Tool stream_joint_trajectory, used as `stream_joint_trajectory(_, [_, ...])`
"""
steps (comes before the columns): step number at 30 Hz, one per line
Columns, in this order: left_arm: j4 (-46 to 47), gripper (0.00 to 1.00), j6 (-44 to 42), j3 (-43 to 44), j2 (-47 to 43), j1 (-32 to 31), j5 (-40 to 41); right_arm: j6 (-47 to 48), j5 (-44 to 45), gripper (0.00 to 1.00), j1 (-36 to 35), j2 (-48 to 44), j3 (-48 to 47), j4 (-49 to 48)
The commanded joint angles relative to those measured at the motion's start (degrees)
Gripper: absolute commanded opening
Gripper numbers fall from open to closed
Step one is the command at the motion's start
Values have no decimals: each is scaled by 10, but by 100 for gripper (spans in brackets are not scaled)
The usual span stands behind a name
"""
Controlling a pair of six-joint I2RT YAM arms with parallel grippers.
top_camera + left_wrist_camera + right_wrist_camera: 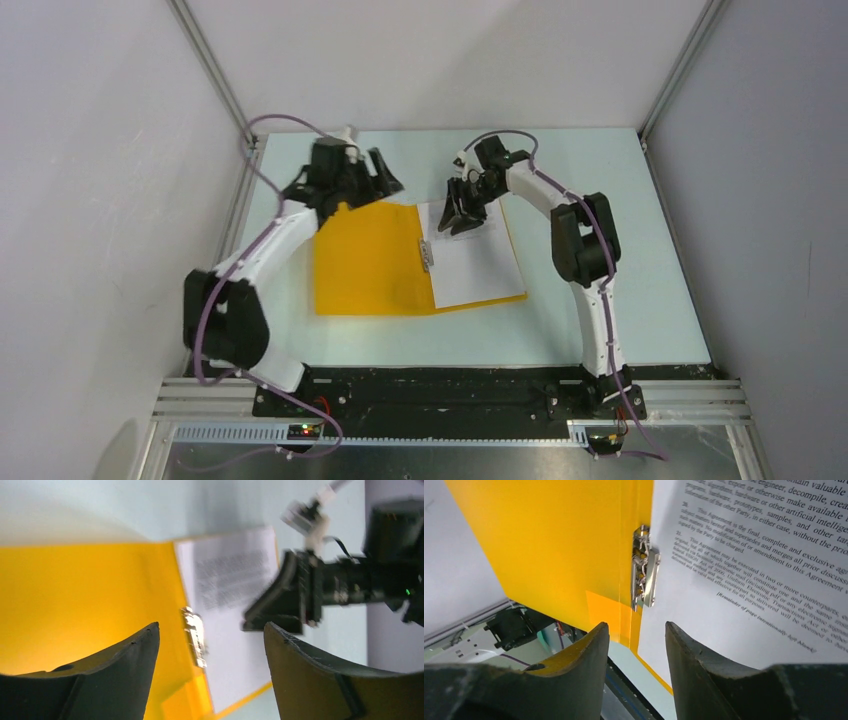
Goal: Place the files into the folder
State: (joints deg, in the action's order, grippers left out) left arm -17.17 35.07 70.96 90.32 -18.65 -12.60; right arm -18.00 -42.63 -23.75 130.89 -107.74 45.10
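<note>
The orange-yellow folder (365, 265) lies open and flat on the table. The files (475, 265), white printed sheets, rest on its right cover, beside the metal clip (427, 252) at the spine. My left gripper (385, 175) hovers over the folder's far edge, open and holding nothing. My right gripper (460, 222) hangs over the far end of the files, open and empty too. The left wrist view looks between open jaws (212, 627) at the folder (75, 595), files (235, 600) and right gripper (280, 610). The right wrist view shows open jaws (636, 627) above the clip (644, 575) and files (744, 580).
The pale table (600, 180) is bounded by white walls with aluminium posts at the far corners (245, 130). Both arm bases sit on the black rail (440, 390) at the near edge. The right arm's elbow (585, 240) stands just right of the folder.
</note>
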Motion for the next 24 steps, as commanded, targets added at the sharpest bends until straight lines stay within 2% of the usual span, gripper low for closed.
stream_joint_trajectory(1, [-72, 81, -117, -4, -86, 97, 54, 82, 31, 53, 16, -87, 10, -2])
stream_joint_trajectory(4, [-120, 85, -134, -26, -117, 159, 71, 108, 61, 61, 53, -131, 57, 1])
stream_joint_trajectory(8, [-156, 98, -115, -68, -127, 254, 55, 135, 79, 69, 107, -176, 121, 8])
stream_joint_trajectory(11, [-161, 99, -84, -111, -119, 318, 32, 140, 92, 75, 152, -197, 166, 8])
stream_joint_trajectory(13, [-154, 100, -71, -133, -92, 343, -12, 143, 101, 77, 175, -196, 185, 7])
stream_joint_trajectory(18, [-126, 100, -74, -140, -42, 357, -160, 174, 109, 82, 203, -160, 200, 9])
stream_joint_trajectory(24, [-97, 100, -50, -104, -24, 336, -252, 241, 62, 83, 195, -96, 167, 27])
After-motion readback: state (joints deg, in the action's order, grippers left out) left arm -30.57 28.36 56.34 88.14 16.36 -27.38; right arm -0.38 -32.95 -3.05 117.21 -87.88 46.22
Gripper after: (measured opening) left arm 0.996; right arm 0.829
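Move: The left hand's goal is the outer left edge of the open folder: its middle lies about 20 cm left, 5 cm back and 18 cm below. The metal clip is 6 cm to this hand's right, 4 cm back, 17 cm down. For the right hand, the folder's right edge is some 15 cm to its right, 1 cm back and 7 cm below; the clip sits 5 cm left, 4 cm back and 6 cm below, the files' middle 6 cm right, 3 cm back and 7 cm below. Both empty hands swing outward from the clip area, touching nothing visible. The left arcs about 24 cm left over the open cover, rising a little before sinking some 15 cm and drawing back, then returns 4 cm rightward towards the cover's outer edge; fingers tip down and turn counter-clockwise, opening wider. The right lifts, sweeps about 19 cm right past the folder's right edge, then lowers, its fingers spreading. ##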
